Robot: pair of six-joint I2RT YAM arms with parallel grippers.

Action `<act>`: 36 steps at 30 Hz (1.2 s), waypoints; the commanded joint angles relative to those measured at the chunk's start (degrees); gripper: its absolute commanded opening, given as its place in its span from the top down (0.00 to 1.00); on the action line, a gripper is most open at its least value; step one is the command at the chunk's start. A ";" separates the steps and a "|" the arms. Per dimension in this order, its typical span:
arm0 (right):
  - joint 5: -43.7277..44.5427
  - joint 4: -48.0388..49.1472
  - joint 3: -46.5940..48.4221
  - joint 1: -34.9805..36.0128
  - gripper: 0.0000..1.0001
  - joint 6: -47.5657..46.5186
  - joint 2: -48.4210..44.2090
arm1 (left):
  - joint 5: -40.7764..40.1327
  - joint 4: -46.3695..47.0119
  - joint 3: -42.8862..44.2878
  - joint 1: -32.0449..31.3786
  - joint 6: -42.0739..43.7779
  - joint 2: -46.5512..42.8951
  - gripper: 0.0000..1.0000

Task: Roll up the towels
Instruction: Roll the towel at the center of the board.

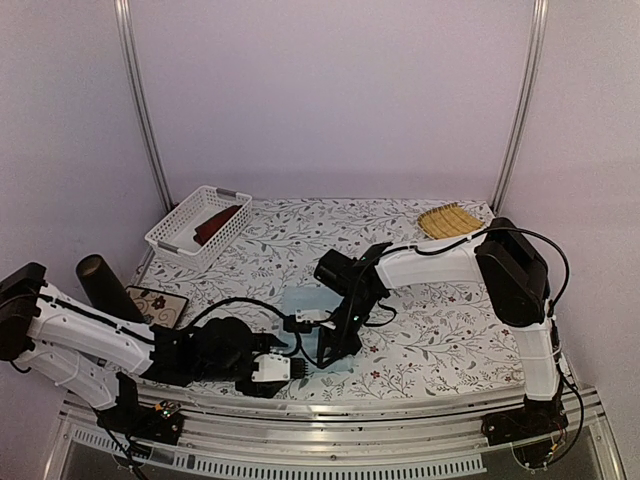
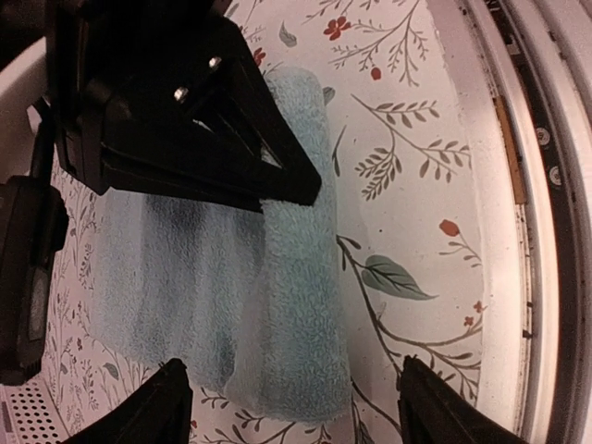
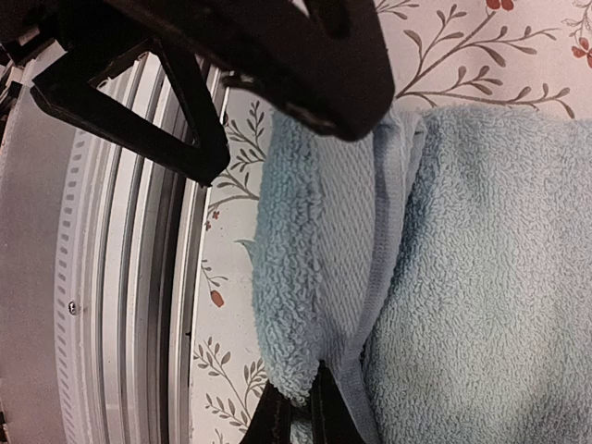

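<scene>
The light blue towel point(image 1: 306, 301) lies flat on the flowered table with its near edge turned into a short roll point(image 2: 301, 277). My right gripper point(image 3: 298, 418) is shut near the middle of that rolled edge point(image 3: 305, 277); from above it point(image 1: 328, 352) points down near the middle of the towel's near edge. My left gripper point(image 2: 301, 412) stands wide open astride one end of the roll, and nothing is held between its fingers point(image 2: 162, 407). The rust-red towel point(image 1: 222, 222) lies in the white basket point(image 1: 180, 240) at the back left.
A yellow woven mat point(image 1: 450, 220) lies at the back right. A black cylinder point(image 1: 100, 283) and a patterned card point(image 1: 156, 304) sit at the left edge. The metal rail point(image 1: 330, 415) runs along the near edge, close to both grippers.
</scene>
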 commanded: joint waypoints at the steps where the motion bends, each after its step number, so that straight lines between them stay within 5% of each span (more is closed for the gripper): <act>1: -0.72 -0.69 -0.19 -0.47 0.98 0.04 1.65 | 3.27 2.73 -0.73 -0.80 -1.41 0.55 0.22; 14: -0.64 -0.60 -0.26 -0.46 0.98 -0.09 1.23 | -3.74 4.04 2.65 -0.75 -2.98 10.79 0.37; 23: 1.16 -0.05 -0.28 -0.49 0.96 -0.22 0.45 | -0.10 -0.99 5.61 -0.65 -4.36 12.65 0.75; 32: 6.40 0.72 -1.50 -0.69 0.65 0.22 -5.67 | 11.55 -10.48 10.29 2.69 -7.14 13.03 0.84; 36: 8.14 0.47 -2.56 -1.34 0.60 0.03 -9.45 | 16.81 -13.97 12.07 5.42 -7.61 12.85 0.88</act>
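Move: The left end of the towel's rolled edge is almost under the open left gripper, about 3 cm below it, 1 cm ahead and 1 cm to its right. On the same roll, the right fingers' pinch is some 8 cm to the left hand's right and 1 cm ahead. The flat part of the towel centres about 9 cm ahead and 6 cm right of the left hand. From the right hand, the roll's left end is 7 cm to its left, about level. Lower the left gripper about 3 cm so its fingers straddle the left end of the roll, easing slightly forward, then close them and pinch it; while closing, draw a little back and right and tilt the wrist some 10 degrees. Keep the right pinch still until the left is nearly shut, then open the right fingers part-way and start easing forward and up about 1 cm. ##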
